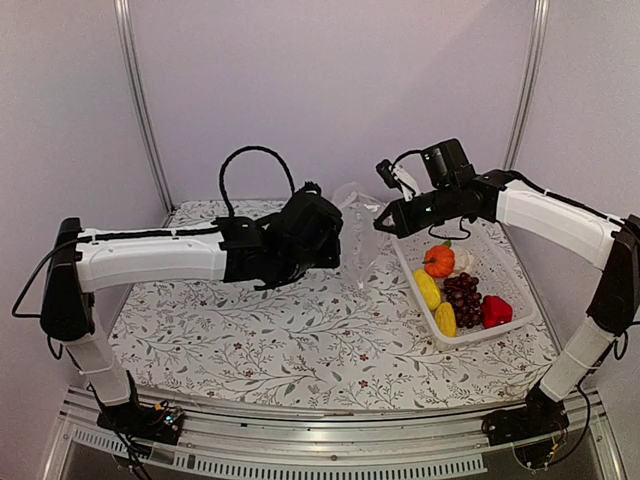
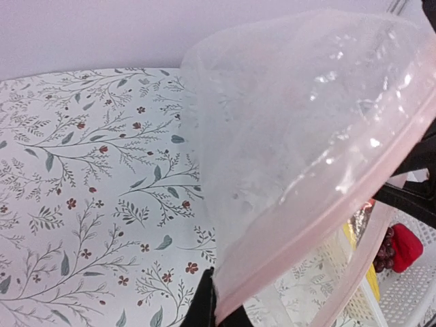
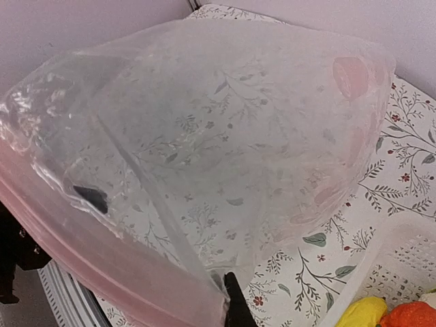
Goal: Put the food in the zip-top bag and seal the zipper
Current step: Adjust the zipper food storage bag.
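Observation:
The clear zip-top bag [image 1: 360, 238] hangs above the floral table between my two grippers. My left gripper [image 1: 337, 235] is shut on one end of its mouth; in the left wrist view the black fingertips [image 2: 204, 310] pinch the pink zipper [image 2: 320, 228]. From the other side, my right gripper [image 1: 381, 222] is shut on the bag's mouth edge [image 3: 221, 293], next to the zipper [image 3: 102, 262]. The bag [image 3: 238, 129] is empty. The food lies in the white basket [image 1: 520, 300]: orange piece [image 1: 438, 261], two yellow pieces [image 1: 427, 288], grapes [image 1: 463, 297], red piece [image 1: 496, 311], cauliflower [image 1: 464, 262].
The basket stands at the table's right side, under and just beyond my right arm. A floral cloth [image 1: 270, 340] covers the table. Metal posts [image 1: 140, 100] and pale walls close in the back. The basket corner [image 3: 402, 266] shows in the right wrist view.

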Robot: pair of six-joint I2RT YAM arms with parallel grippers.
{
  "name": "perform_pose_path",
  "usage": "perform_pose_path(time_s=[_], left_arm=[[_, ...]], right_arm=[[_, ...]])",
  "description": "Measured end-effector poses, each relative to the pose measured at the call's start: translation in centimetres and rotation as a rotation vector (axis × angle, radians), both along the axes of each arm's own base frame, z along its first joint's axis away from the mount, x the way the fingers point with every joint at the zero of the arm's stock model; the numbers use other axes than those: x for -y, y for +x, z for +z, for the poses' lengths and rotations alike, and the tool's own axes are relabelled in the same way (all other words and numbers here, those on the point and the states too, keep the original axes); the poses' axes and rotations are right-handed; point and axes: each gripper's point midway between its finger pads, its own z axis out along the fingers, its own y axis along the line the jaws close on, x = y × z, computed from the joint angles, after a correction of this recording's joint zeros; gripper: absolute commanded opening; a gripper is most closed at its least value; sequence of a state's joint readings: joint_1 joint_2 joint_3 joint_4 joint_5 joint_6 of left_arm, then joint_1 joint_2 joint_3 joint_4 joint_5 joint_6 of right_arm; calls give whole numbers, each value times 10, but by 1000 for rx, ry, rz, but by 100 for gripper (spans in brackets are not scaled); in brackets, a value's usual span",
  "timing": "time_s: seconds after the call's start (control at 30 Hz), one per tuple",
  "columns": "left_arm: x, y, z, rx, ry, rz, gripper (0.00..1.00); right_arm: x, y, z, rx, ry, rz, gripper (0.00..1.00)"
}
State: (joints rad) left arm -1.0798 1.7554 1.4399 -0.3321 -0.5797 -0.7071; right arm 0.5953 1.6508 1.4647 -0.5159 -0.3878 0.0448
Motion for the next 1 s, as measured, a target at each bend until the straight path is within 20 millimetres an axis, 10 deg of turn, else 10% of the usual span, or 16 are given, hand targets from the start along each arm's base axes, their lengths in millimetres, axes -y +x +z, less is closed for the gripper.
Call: perform_pose_path(time_s=[0.67, 1.0], left_arm=[[-10, 33, 34, 260, 11, 239, 0], [-9, 52, 61, 281, 8, 210, 0]], right_arm=[[31, 41, -4, 214, -247, -315, 0], [0, -3, 27, 150, -85, 38, 49]])
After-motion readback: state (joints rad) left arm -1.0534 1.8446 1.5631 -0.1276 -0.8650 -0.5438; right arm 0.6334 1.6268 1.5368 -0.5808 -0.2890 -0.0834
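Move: Both hands already pinch the rim of the empty zip-top bag. Its middle lies about 6 cm ahead and 4 cm right of the left hand, and about 3 cm ahead and 4 cm left of the right hand, roughly level with both. From the right hand, the orange pumpkin in the basket lies some 17 cm right, 3 cm ahead and 15 below; the yellow squash about 14 cm right, 5 back and 16 below. Forward and up goes the left hand, some 5 cm each way after a brief 2 cm swing to its left, tipping its fingers up and turning counter-clockwise about 15 degrees each while it keeps the rim pinched. The right hand swings forward and right some 6 cm, turning clockwise, then returns, rises about 3 cm and opens its fingers nearly halfway around the bag's edge. ##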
